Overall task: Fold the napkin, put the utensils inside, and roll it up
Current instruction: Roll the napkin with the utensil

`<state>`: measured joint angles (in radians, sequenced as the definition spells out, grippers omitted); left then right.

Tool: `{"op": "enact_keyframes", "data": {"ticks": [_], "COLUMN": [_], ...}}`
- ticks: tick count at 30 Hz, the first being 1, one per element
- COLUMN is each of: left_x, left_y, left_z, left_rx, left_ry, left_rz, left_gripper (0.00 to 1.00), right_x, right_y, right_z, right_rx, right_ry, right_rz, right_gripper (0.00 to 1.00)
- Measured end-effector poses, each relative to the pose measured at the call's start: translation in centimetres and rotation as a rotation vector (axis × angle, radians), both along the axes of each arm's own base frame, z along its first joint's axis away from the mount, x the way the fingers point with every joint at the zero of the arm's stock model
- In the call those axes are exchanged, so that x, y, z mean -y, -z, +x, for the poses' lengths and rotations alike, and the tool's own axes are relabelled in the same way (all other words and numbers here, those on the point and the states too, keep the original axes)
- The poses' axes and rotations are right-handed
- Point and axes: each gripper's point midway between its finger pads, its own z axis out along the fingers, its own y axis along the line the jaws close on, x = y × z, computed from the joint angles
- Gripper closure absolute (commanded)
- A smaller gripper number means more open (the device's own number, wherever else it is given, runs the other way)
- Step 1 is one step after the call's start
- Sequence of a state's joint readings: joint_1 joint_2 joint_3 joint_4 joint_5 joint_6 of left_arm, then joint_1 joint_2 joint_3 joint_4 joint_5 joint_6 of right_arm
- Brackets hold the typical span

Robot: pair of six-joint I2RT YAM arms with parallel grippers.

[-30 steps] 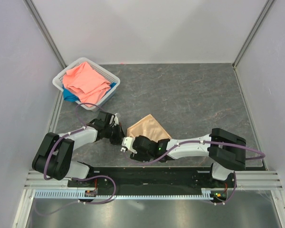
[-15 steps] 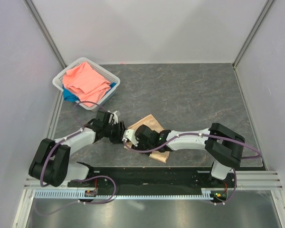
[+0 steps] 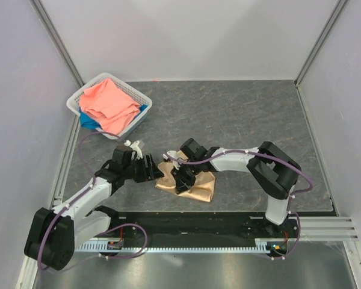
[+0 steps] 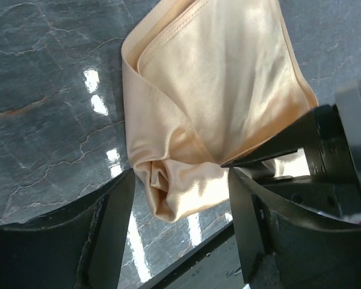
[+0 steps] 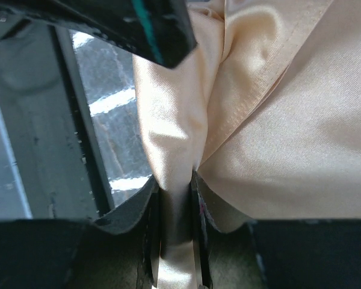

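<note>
The peach-gold satin napkin (image 3: pixel 195 185) lies bunched on the dark table near its front edge. One end of it is rolled into a loose tube (image 4: pixel 171 195). My left gripper (image 3: pixel 154 172) is open; its fingers (image 4: pixel 115 232) stand either side of that rolled end without touching it. My right gripper (image 3: pixel 180 178) comes in from the right and is shut on a standing fold of the napkin (image 5: pixel 175 180). The rest of the napkin (image 5: pixel 289 120) spreads to its right. No utensils are in view.
A white basket (image 3: pixel 130 86) at the back left holds a coral-pink cloth (image 3: pixel 108 102) and a blue cloth (image 3: pixel 88 122). A black rail (image 3: pixel 186 220) runs along the table's front edge, close below the napkin. Pale walls close in the left, right and back.
My left gripper has opened and let go, rising a little. My right gripper has reached onto the napkin and closed on a fold. The napkin has gone from flat to bunched.
</note>
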<state>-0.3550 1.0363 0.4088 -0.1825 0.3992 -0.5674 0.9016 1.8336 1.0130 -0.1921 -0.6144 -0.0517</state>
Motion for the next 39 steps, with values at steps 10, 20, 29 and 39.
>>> {"op": "enact_keyframes", "data": {"ticks": [10,20,29,39], "left_x": [0.1,1.2,1.7,1.9], "left_y": [0.4,0.0,1.1,2.5], "left_z": [-0.8,-0.5,-0.7,-1.1], "left_rx": [0.06,0.107,0.079,0.023], "left_ry": [0.016,0.063,0.093,0.107], "left_rz": [-0.039,-0.101,-0.122,-0.121], "left_gripper": [0.32,0.48,0.66,0.98], "right_x": [0.9,1.3,1.4,1.4], "right_y": [0.2,0.5,0.6,0.4], "right_z": [0.1,0.4,0.2,0.2], "right_rx": [-0.351,-0.588,-0.649,-0.662], "right_ry": [0.009,0.022,0.026,0.033], "right_rz": [0.095,0.129,0.119,0.106], "right_gripper": [0.73,0.73,0.73,0.58]}}
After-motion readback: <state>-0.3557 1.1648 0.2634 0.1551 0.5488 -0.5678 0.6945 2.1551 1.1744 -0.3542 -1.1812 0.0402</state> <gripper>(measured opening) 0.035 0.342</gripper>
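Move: The napkin roll's left end lies just below the open left gripper: about 3 cm down, 2 cm to the right and 1 cm back. The right gripper already pinches the roll some 7 cm to the right of the left gripper, 4 cm back and 4 cm lower. From the right gripper that left end is about 6 cm to the left and 3 cm ahead; the still flat napkin has its middle roughly 5 cm ahead and 3 cm to the right. Keep the right gripper's pinch on the roll and turn it over forward by nearly 40 degrees about the right hand's own left-right line, easing it just over 1 cm to the right. Meanwhile bring the open left gripper some 3 cm down, right and slightly back onto the roll's left end, and shut the fingers to pinch the cloth there. ##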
